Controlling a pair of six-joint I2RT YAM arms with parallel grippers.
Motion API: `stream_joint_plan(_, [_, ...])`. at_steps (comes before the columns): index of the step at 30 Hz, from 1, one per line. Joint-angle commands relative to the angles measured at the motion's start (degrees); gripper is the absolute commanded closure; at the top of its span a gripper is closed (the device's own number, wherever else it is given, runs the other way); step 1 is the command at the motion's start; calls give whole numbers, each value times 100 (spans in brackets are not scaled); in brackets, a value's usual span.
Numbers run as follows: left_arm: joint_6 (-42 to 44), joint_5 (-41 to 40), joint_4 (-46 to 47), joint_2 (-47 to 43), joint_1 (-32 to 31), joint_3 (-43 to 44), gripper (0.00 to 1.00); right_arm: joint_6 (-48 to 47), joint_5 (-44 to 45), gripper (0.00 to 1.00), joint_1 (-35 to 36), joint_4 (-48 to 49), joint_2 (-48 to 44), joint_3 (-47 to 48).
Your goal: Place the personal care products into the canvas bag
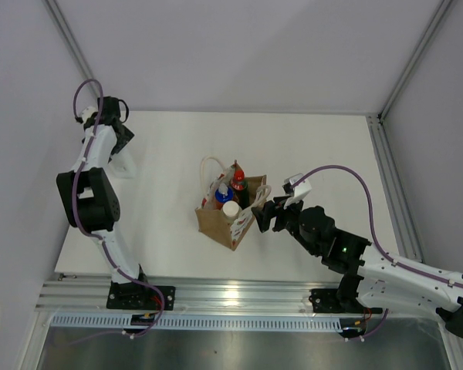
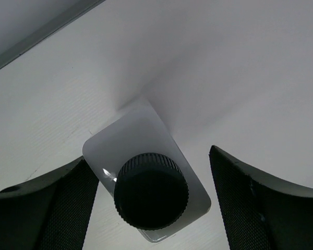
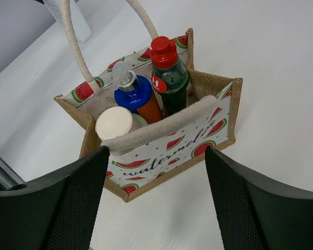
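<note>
The brown canvas bag (image 1: 230, 218) stands mid-table with its cream handles up; its watermelon-printed side faces the right wrist view (image 3: 167, 148). Inside it stand the dark bottle with red cap (image 3: 166, 73), the orange bottle with blue cap (image 3: 138, 99) and the cream-capped bottle (image 3: 115, 123). My right gripper (image 1: 264, 214) is open and empty, just right of the bag, its fingers (image 3: 78, 203) apart from it. The clear bottle with black cap (image 2: 151, 190) stands upright at the far left (image 1: 124, 164). My left gripper (image 1: 117, 132) is open above it, with fingers on both sides and not touching.
A metal rail (image 1: 239, 297) runs along the table's near edge. Grey enclosure walls stand close behind and to the left, and a metal frame strip (image 1: 390, 185) borders the right side. The white table (image 1: 309, 146) surrounds the bag.
</note>
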Motion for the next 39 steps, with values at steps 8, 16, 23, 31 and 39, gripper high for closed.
stream_joint_plan(8, [1145,124,69,116,44,308,46,-74,175,22,29,83,-98,257])
stream_joint_plan(16, [1833,869,24,65,-52,275,99,-48,96,22,21,101,-81,266])
stream_joint_plan(23, [2115,785,8,-647,-931,-578,99,40,-71,22,21,101,-142,257])
stream_joint_plan(31, [1334,81,-326,-2193,-2363,-2087,99,57,-36,22,21,101,-213,222])
stream_joint_plan(39, [1069,-35,-37,-3442,-2549,-3171,99,57,8,22,21,101,-213,222])
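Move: The left hand hovers over the white bottle with the black cap, which already stands between its open fingers, its middle about 4 cm below and otherwise straight under. The canvas bag lies some 42 cm to the right and 19 cm back, about 6 cm lower; in it the blue-topped bottle is about 40 cm right and 16 cm back, the white-capped jar 42 cm right and 21 cm back. From the right hand, the white bottle lies roughly 25 cm ahead, 52 cm left and 13 cm lower. The left fingers close on the upper part of the white bottle and pinch it from both sides while the hand stays almost in place and starts to turn clockwise. Keeping that grip at an unchanged height, the hand then sweeps the bottle towards the canvas bag, first fast to the right and then mainly back, ending some 17 cm right and 14 cm back, with the wrist turned nearly 40 degrees clockwise in all. ##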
